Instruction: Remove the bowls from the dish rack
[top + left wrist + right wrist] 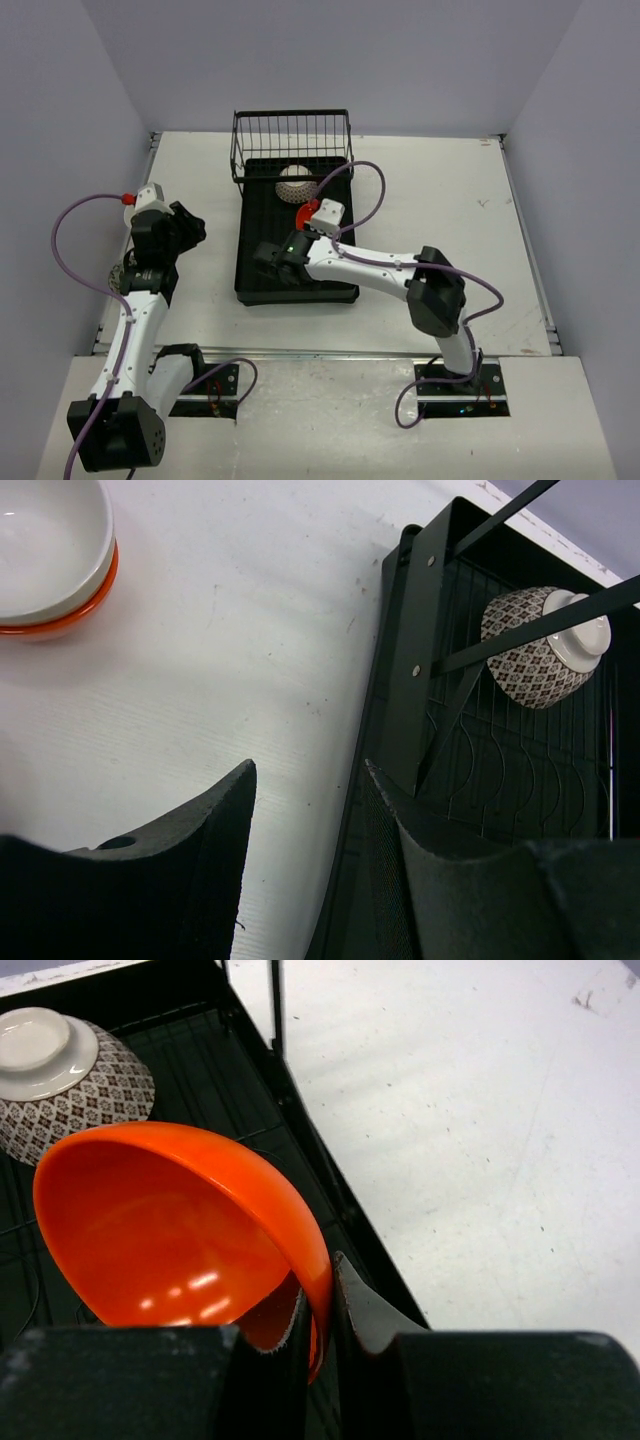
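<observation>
The black dish rack (262,262) lies mid-table, its wire basket (292,140) at the far end. A patterned bowl (293,183) lies upside down on the rack floor near the basket, also in the left wrist view (545,645) and the right wrist view (70,1080). An orange bowl (170,1230) is tilted on edge over the rack. My right gripper (320,1280) is shut on its rim, one finger inside and one outside. From above the orange bowl (300,213) shows only partly. My left gripper (310,770) is open and holds nothing, over the table just left of the rack (400,680).
A white bowl (45,550) nested in an orange one sits on the table left of the rack, seen in the left wrist view. The rack's raised side wall (330,1190) runs just right of the held bowl. White table (450,220) stretches right of the rack.
</observation>
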`<move>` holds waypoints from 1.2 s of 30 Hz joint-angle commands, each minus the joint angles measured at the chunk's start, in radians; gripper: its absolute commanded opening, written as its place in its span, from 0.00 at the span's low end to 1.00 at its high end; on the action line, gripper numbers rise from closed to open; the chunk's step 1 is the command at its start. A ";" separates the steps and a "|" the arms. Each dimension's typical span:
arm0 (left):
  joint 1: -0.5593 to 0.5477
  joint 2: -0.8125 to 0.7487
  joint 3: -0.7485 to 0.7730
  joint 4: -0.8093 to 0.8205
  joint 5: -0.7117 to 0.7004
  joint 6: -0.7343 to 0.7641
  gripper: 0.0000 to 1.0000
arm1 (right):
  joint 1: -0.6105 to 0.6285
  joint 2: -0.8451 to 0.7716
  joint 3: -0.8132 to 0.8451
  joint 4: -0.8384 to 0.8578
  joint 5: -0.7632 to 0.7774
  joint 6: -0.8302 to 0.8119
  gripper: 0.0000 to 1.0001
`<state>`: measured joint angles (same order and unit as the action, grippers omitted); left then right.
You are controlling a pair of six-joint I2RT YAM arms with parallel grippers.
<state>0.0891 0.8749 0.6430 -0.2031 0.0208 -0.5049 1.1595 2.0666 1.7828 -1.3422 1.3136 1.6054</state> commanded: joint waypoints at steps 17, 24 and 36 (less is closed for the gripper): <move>-0.008 -0.036 0.012 -0.024 -0.035 0.025 0.48 | -0.112 -0.784 -0.740 0.942 -0.459 -0.809 0.00; -0.006 -0.013 0.029 -0.025 -0.035 0.032 0.48 | -0.401 -0.964 -0.895 1.026 -0.736 -0.982 0.00; -0.008 0.027 0.106 -0.022 -0.001 0.029 0.47 | -1.037 -0.913 -0.919 0.979 -0.954 -0.911 0.00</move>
<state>0.0879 0.9173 0.6842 -0.2367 0.0006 -0.4953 0.2401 1.1278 0.8745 -0.3813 0.4538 0.6621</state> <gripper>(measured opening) 0.473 0.105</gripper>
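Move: Open white table to the right of the dish rack, where the held orange bowl is being taken, lies some 26 cm to the right hand's right, 3 cm ahead and 17 cm below. The bowl's middle is about 4 cm ahead and 3 cm left of its fingers. The rack's right wall runs level with the hand, 8 cm right; the patterned bowl sits 13 cm ahead, 3 cm left. From the left hand, that open table is roughly 48 cm right, 4 cm ahead. Keeping its pinch on the orange bowl's rim, the right hand draws back about 5 cm while rising and shifting right, then sweeps right and forward over the rack's right wall, sinking back to near its starting height, some 25 cm right in all. The wrist rolls its left side up by roughly 25 degrees, also turning counter-clockwise and then back. ##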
